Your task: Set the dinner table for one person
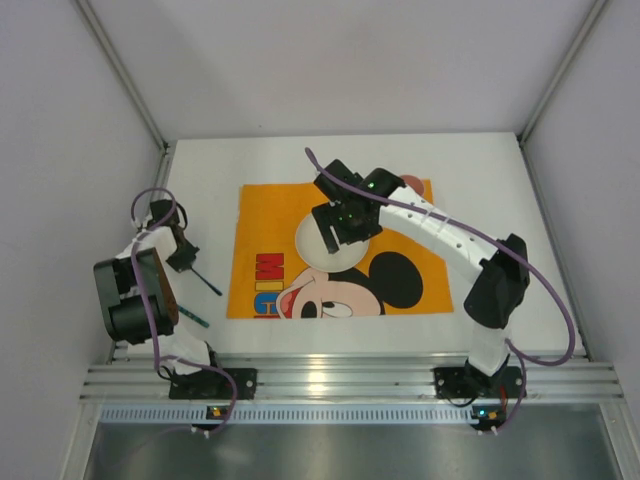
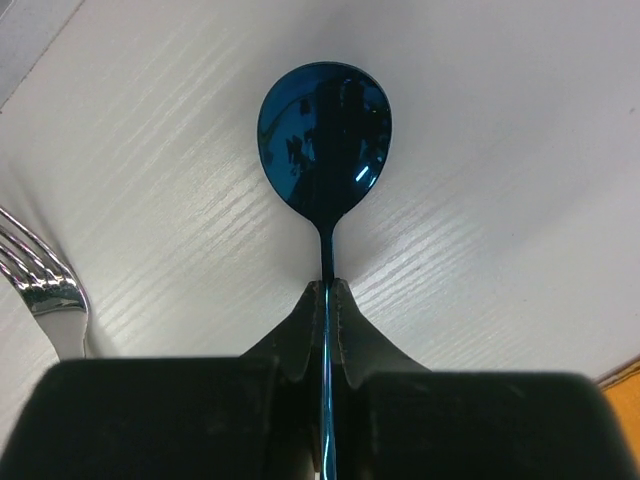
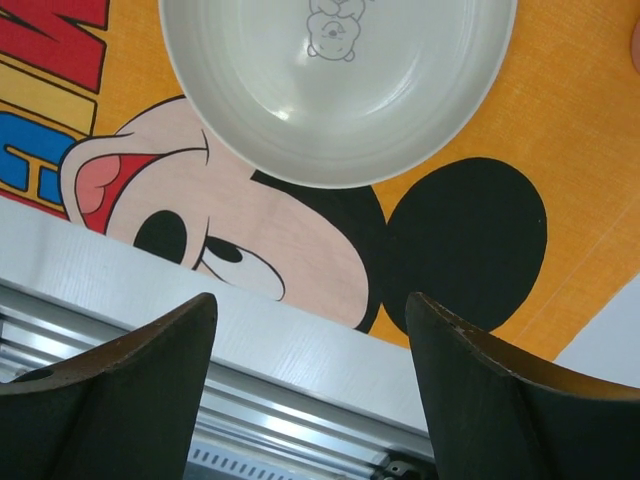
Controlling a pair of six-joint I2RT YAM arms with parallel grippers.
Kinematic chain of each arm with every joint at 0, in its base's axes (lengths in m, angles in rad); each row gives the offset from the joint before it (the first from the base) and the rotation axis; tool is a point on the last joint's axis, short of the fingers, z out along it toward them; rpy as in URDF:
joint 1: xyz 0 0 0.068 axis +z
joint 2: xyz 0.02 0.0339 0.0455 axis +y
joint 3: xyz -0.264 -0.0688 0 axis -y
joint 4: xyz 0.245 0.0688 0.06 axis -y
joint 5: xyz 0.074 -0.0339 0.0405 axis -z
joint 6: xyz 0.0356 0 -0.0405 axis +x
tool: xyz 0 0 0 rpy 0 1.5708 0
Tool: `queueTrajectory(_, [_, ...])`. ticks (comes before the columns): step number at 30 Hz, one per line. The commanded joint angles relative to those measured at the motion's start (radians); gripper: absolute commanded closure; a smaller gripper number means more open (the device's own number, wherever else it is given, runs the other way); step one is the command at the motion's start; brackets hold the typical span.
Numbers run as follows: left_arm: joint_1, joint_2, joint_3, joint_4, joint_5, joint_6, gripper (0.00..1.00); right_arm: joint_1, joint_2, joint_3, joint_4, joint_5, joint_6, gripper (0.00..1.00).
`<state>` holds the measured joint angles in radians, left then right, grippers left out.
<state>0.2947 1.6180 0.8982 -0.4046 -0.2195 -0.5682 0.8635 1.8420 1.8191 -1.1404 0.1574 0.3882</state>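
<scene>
My left gripper point(image 2: 328, 292) is shut on the thin handle of a glossy blue spoon point(image 2: 325, 135). The spoon's bowl points away from it, over the white dinner table point(image 2: 500, 150). From above, that gripper point(image 1: 186, 258) is at the table's left side, and the spoon point(image 1: 208, 280) juts toward the placemat. A silver fork point(image 2: 40, 285) lies on the table just left of the spoon. My right gripper point(image 3: 310, 310) is open and holds nothing. It hovers over the middle of the orange Mickey Mouse placemat point(image 3: 560, 120), above a white bowl point(image 3: 335, 90).
From above, the placemat point(image 1: 270, 215) lies mid-table, and the bowl point(image 1: 312, 245) on it is partly hidden by the right gripper point(image 1: 345, 228). The fork point(image 1: 193, 313) lies near the left arm's base. An aluminium rail point(image 1: 350, 378) runs along the table's near edge.
</scene>
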Motion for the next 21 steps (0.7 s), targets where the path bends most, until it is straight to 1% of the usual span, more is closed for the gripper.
queueTrajectory(1, [0.006,0.008,0.059,-0.108,0.040,0.068,1.00,-0.032,-0.047,0.002,0.036,0.024,0.014,0.24])
queueTrajectory(5, [0.004,-0.058,0.190,-0.167,0.037,0.154,1.00,-0.061,-0.096,-0.043,0.073,0.030,0.028,0.24])
queueTrajectory(8, [-0.003,-0.063,0.286,-0.209,0.040,0.179,1.00,-0.083,-0.147,-0.101,0.096,0.034,0.038,0.24])
queueTrajectory(10, [-0.008,-0.064,0.317,-0.230,0.061,0.176,1.00,-0.098,-0.171,-0.133,0.114,0.036,0.046,0.24])
queueTrajectory(13, [-0.045,-0.073,0.363,-0.231,0.091,0.172,1.00,-0.107,-0.219,-0.179,0.119,0.042,0.060,0.23])
queueTrajectory(15, [-0.092,-0.076,0.401,-0.238,0.107,0.172,1.00,-0.109,-0.256,-0.211,0.136,0.036,0.069,0.23])
queueTrajectory(16, [-0.107,-0.078,0.415,-0.250,0.141,0.168,1.00,-0.109,-0.265,-0.222,0.145,0.028,0.072,0.22])
queueTrajectory(18, [-0.160,-0.081,0.435,-0.254,0.187,0.134,1.00,-0.109,-0.299,-0.257,0.204,-0.039,0.074,0.22])
queueTrajectory(19, [-0.179,-0.082,0.436,-0.240,0.259,0.122,1.00,-0.109,-0.309,-0.271,0.234,-0.073,0.078,0.22])
queueTrajectory(20, [-0.233,-0.084,0.442,-0.234,0.275,0.093,1.00,-0.109,-0.332,-0.308,0.313,-0.150,0.089,0.21])
queueTrajectory(21, [-0.264,-0.086,0.447,-0.224,0.291,0.081,1.00,-0.109,-0.345,-0.326,0.356,-0.217,0.098,0.21])
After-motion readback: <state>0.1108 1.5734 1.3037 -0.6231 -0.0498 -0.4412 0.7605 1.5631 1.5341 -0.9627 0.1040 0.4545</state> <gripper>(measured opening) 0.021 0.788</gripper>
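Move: At the table's left side, the left hand already grips the spoon by its neck, just off the table top. From it the plate lies about 37 cm to the right and 2 cm ahead, the orange mat's left edge some 16 cm to the right and level with it, and the fork about 12 cm back and 1 cm to the left. From the open right hand, the plate is roughly 6 cm ahead, 4 cm left and 16 cm below. Lifting the spoon with fingers still shut on it, the left hand rises about 13 cm, swings forward some 8 cm past its starting place and then sweeps right towards the mat and plate, turning some 20 degrees clockwise as its fingers tip outward. The right hand, open and empty, shifts about 5 cm right above the plate area, rises slightly and eases back a little leftward. ##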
